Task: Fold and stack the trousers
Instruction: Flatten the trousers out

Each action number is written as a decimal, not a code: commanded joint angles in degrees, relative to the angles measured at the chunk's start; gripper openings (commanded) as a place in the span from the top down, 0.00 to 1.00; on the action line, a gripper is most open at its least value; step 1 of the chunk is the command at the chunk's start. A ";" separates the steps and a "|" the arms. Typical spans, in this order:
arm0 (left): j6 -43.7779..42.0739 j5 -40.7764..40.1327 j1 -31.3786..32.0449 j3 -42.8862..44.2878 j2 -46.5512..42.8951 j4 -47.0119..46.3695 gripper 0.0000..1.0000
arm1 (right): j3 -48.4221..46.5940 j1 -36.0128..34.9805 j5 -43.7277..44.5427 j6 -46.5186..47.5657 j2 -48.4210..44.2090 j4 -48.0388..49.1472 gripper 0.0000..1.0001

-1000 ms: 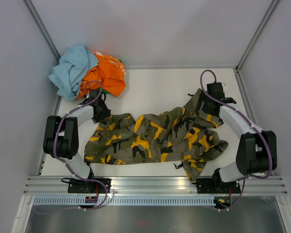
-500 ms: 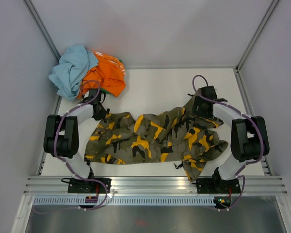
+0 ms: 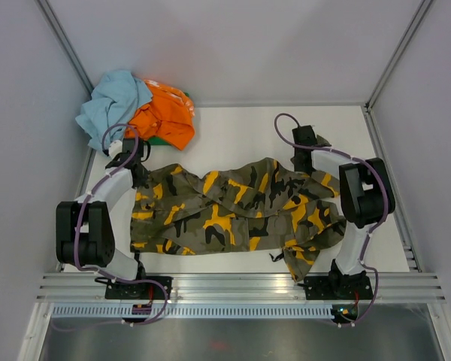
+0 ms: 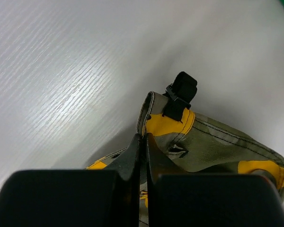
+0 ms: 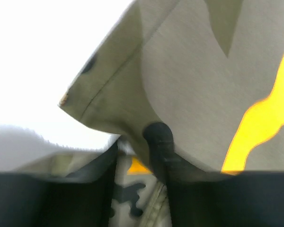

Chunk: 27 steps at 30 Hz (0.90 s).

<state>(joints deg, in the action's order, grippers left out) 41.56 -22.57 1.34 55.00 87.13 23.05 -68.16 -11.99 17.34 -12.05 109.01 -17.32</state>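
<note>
The camouflage trousers (image 3: 240,210) lie spread sideways across the white table (image 3: 233,135), rumpled toward the right. My left gripper (image 3: 135,162) is at their far left corner. In the left wrist view it (image 4: 143,138) is shut on the trousers' edge (image 4: 217,142), beside a black strap loop (image 4: 180,94). My right gripper (image 3: 308,156) is at the far right corner. In the right wrist view its jaws (image 5: 135,149) stand partly apart, with a fold of the trousers (image 5: 203,71) draped over one finger (image 5: 158,142) and cloth in the gap.
A heap of light blue cloth (image 3: 113,105) and orange cloth (image 3: 161,116) lies in the back left corner, close to my left gripper. Grey walls enclose the table on three sides. A metal rail (image 3: 233,286) runs along the near edge.
The left gripper has shut on the trousers' edge and drawn it up and slightly left. The right gripper has moved left along the far corner, and its jaws have narrowed around the cloth.
</note>
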 commanded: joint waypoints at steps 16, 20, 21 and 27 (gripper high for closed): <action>3.79 -2.22 -3.27 0.98 0.58 1.39 0.98 | -10.49 8.73 -17.76 -2.45 -20.13 11.51 1.00; 4.05 -1.69 -5.29 2.73 0.15 1.82 0.98 | -15.51 8.82 -27.01 -4.47 -24.28 19.51 1.00; 4.14 -1.60 -5.73 3.09 -0.03 2.00 0.98 | -15.77 9.09 -25.79 -4.73 -25.76 21.08 1.00; 3.53 -3.53 -8.29 5.46 -1.26 3.93 0.98 | -7.71 11.19 -6.92 -6.48 -32.97 19.44 1.00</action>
<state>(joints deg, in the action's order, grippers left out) 44.07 -23.92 -5.87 57.39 87.59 26.00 -80.42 -2.52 0.60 -16.38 78.48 1.87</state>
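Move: The right hand is already down at the trouser leg laid out towards the far right, its edge right at the half-open fingertips. The leg's hem end lies about 8 cm to the right and 3 cm farther out; the other leg lies some 19 cm back and 4 cm right. The left hand already pinches the trousers' strapped waist corner, with the orange cloth about 21 cm ahead and 7 cm right, the light-blue cloth 24 cm ahead and 9 cm left. The right fingers close on the edge of the far trouser leg while easing a couple of centimetres to the right, then whip it almost straight up by about 40 cm, swinging a little forward and partly back again as the wrist tips up some 60 degrees until the fingers point roughly level. The left hand keeps its pinch on the waist corner, first settles slightly back and down, holds there, then draws the corner about 4 cm left and a little up while turning counter-clockwise. ##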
